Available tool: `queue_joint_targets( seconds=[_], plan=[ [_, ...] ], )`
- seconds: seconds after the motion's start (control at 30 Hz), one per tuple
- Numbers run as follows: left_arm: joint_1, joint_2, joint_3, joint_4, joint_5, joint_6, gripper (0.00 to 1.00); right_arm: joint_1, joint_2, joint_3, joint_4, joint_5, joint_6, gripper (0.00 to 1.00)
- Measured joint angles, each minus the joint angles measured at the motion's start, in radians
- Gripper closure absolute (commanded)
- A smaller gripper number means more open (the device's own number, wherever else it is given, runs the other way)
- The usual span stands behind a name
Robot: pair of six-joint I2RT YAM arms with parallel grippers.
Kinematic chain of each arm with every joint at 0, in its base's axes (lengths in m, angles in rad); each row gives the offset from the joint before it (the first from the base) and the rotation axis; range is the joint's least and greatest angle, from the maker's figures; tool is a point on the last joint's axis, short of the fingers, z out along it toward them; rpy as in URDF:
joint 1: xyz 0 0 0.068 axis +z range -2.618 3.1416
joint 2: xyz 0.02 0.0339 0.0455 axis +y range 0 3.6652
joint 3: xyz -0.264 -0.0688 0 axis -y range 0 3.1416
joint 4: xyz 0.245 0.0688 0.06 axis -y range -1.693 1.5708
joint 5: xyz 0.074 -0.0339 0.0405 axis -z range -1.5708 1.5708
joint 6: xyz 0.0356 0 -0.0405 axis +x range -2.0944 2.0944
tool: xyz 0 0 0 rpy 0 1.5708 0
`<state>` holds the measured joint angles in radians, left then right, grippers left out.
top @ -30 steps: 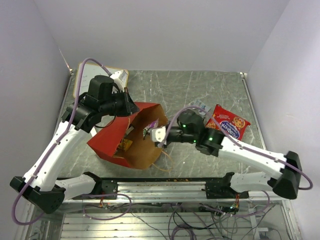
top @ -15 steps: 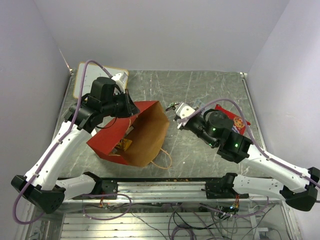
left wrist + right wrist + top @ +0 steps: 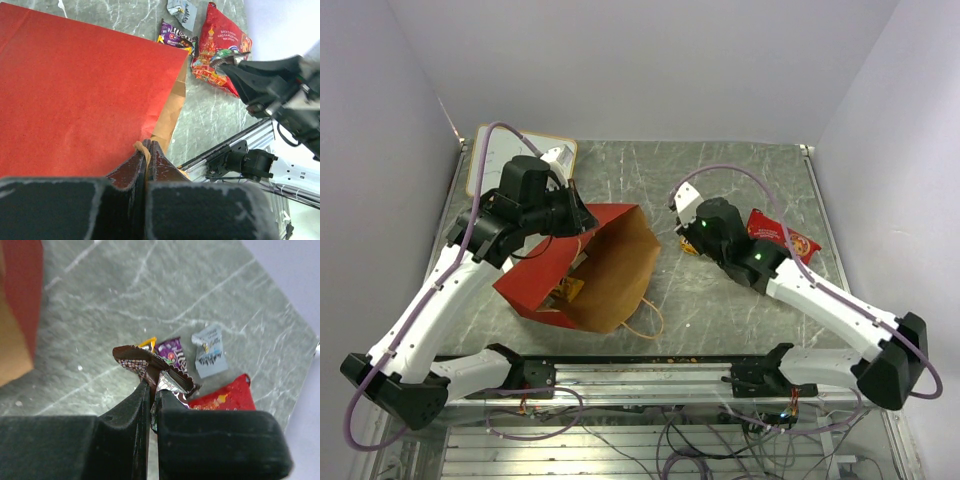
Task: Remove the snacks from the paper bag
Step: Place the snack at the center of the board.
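The red paper bag (image 3: 542,272) lies on its side, its brown mouth facing right. My left gripper (image 3: 582,216) is shut on its tan handle (image 3: 142,148) and holds the top edge up; the wrist view shows the bag's red side (image 3: 75,90). My right gripper (image 3: 154,385) is shut on a dark brown crinkly bar wrapper (image 3: 131,359), held above the table right of the bag (image 3: 676,204). Below it lie a purple packet (image 3: 172,351), a grey-white wrapper (image 3: 210,351) and the large red bag of snacks (image 3: 782,238). An orange-yellow packet (image 3: 570,290) sits inside the paper bag.
A white board with a tan frame (image 3: 490,160) stands at the far left behind the left arm. The bag's other loop handle (image 3: 645,322) lies on the grey marble table (image 3: 740,170) near the front rail (image 3: 640,375). Walls close in both sides.
My right gripper has drawn out of the bag's mouth and swung right and away with the brown wrapper, to above the snacks on the table. The left arm has stayed still.
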<state>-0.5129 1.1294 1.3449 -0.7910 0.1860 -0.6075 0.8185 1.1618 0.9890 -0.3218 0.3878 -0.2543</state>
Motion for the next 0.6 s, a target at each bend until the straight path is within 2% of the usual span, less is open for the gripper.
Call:
queue_joint_targets(
  seconds=[0.1, 0.33, 0.6],
  plan=[
    [0.0, -0.001, 0.0, -0.002, -0.003, -0.003, 0.93, -0.061, 0.061, 0.023, -0.072, -0.056, 0.018, 1.0],
    [0.0, -0.002, 0.0, -0.008, -0.007, -0.007, 0.93, -0.089, 0.167, 0.037, -0.169, -0.174, 0.049, 1.0],
    [0.0, 0.007, 0.0, -0.023, -0.003, -0.005, 0.93, -0.128, 0.259, 0.048, -0.194, -0.261, 0.054, 1.0]
  ],
)
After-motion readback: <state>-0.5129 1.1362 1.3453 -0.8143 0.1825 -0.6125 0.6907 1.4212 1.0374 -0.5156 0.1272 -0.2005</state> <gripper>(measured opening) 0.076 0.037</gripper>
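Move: The right hand already holds the brown-wrapped snack; the bare patch of table it goes for is about 20 cm below and 2 cm ahead. On the table beyond that patch, the yellow M&M's pack lies some 6 cm ahead and 4 cm right of the hand, the purple pack 6 cm ahead and 7 cm right, and the silver packet about 10 cm ahead and 10 cm right. From the left hand the patch is roughly 7 cm ahead, 17 cm right and 27 cm below. Still pinching the brown-wrapped snack between shut fingertips, the right hand sinks almost straight down, about 11 cm, towards the bare table on the near side of the yellow M&M's pack. It starts fast and slows as it gets lower, while the wrist tips the fingers some 25 degrees further downward. ##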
